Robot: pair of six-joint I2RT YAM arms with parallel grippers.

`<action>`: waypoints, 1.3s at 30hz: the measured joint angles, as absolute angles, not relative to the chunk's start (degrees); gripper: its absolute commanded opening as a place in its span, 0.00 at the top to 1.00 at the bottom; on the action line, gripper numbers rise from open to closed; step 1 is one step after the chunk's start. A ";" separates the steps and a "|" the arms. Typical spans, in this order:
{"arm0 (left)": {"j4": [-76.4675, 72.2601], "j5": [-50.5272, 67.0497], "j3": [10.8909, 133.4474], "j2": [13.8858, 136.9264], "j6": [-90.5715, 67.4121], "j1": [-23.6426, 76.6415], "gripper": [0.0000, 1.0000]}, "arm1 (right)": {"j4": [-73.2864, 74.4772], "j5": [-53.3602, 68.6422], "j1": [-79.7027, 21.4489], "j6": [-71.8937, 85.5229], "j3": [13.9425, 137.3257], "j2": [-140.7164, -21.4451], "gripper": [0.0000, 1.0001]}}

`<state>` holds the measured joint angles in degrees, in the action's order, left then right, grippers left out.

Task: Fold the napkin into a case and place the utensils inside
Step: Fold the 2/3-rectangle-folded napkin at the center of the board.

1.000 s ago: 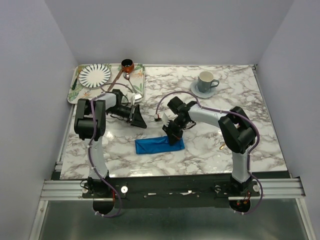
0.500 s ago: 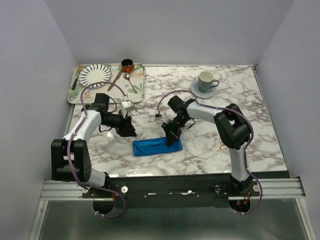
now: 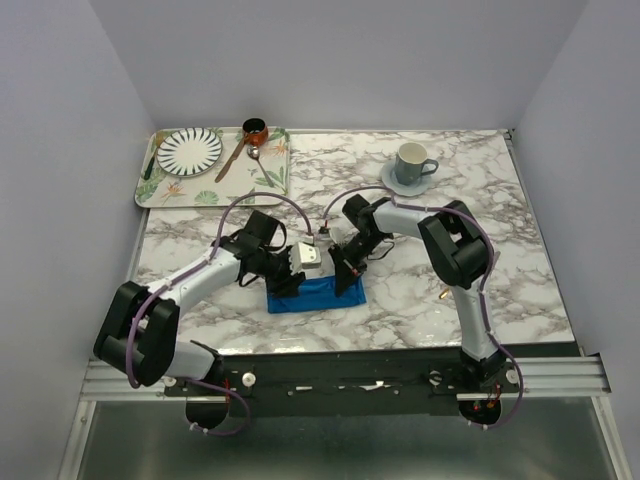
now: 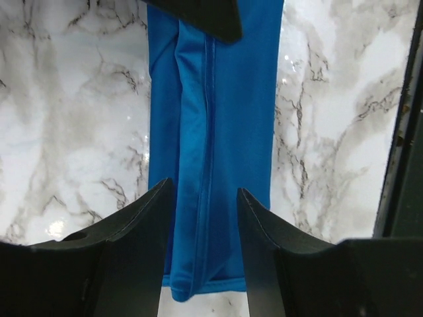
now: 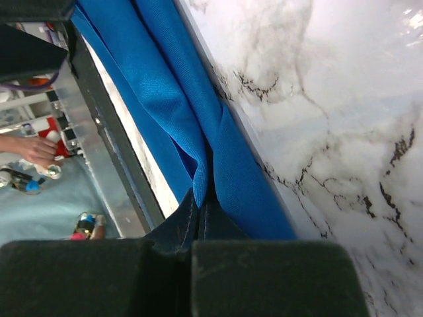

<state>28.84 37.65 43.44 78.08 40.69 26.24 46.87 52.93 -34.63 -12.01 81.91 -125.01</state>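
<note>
The napkin (image 3: 318, 294) lies as a narrow blue strip, the case, on the marble near the front middle. My left gripper (image 3: 290, 281) is open at its left end; in the left wrist view the fingers (image 4: 142, 221) straddle the folded cloth (image 4: 228, 119) without touching it. My right gripper (image 3: 346, 276) is at the strip's right end, shut on a raised fold of the blue cloth (image 5: 165, 99) that is pinched at its tips (image 5: 200, 198). Of the utensils, a small gold-coloured tip (image 3: 441, 296) peeks out beside the right arm.
A patterned tray (image 3: 279, 176) at the back left holds a striped plate (image 3: 190, 150), a small brown bowl (image 3: 255, 129) and a brown-handled spoon (image 3: 236, 155). A grey cup on a saucer (image 3: 411, 164) stands at the back right. The table's front edge runs close in front of the napkin.
My left arm swung from beside the tray toward the front, to the napkin's left end, and its jaws widened. The right gripper kept its pinch on the cloth and barely moved.
</note>
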 measured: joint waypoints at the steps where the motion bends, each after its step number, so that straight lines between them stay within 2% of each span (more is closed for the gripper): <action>1: 28.08 36.97 43.44 78.15 40.66 26.76 0.46 | 47.03 53.32 -34.52 -11.84 82.15 -125.36 0.99; 8: 24.18 32.95 44.66 82.35 41.10 32.01 0.47 | 47.70 55.20 -34.30 -10.46 82.98 -126.87 0.99; 11: 23.62 32.16 45.67 84.75 41.08 33.89 0.55 | 47.70 55.24 -34.26 -10.28 82.98 -126.87 0.99; 14: 23.11 31.31 47.00 87.33 41.01 35.20 0.72 | 47.70 55.24 -34.17 -10.09 82.98 -126.87 0.98; 15: 23.07 31.07 47.37 87.96 41.10 35.42 0.81 | 47.70 55.24 -34.17 -10.04 82.98 -126.87 0.97; 18: 23.49 30.28 48.75 90.08 41.54 35.77 0.94 | 47.68 55.24 -34.15 -9.89 82.98 -126.85 0.87; 20: 24.08 30.09 49.15 90.78 42.28 35.77 0.99 | 47.66 55.22 -34.09 -9.61 82.94 -126.76 0.76; 22: 24.82 30.02 49.21 90.91 43.59 35.77 1.00 | 47.72 55.22 -33.82 -9.45 82.74 -126.39 0.63; 24: 25.50 30.02 49.28 90.91 44.82 35.77 1.00 | 48.16 55.18 -33.43 -9.08 82.46 -125.58 0.59; 36: 29.15 30.46 51.55 92.42 46.65 35.33 1.00 | 52.14 54.68 -28.71 -10.22 82.32 -120.53 0.57; 39: 29.89 30.79 52.51 93.27 46.33 34.85 1.00 | 52.38 54.76 -28.93 -10.87 82.06 -120.53 0.53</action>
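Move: Above the folded napkin strip, the half-open left fingers have the spot of raised blue flap they go for about 3 cm to their right, 1 cm ahead and 4 cm below. The strip's middle lies some 6 cm right, level fore-and-aft and 5 cm below. The right fingers already pinch the flap's right end; from them the left hand's spot is about 9 cm left, and the strip's middle about 6 cm left and 2 cm below, neither ahead nor back. Sinking about 3.5 cm and going as far to its right, the left hand comes down onto the raised flap, turning some 10 degrees clockwise, and shuts its fingers to pinch it. The right hand holds its end still until that grip is closed, then opens and draws off upward about 3.5 cm, to the right and forward. ##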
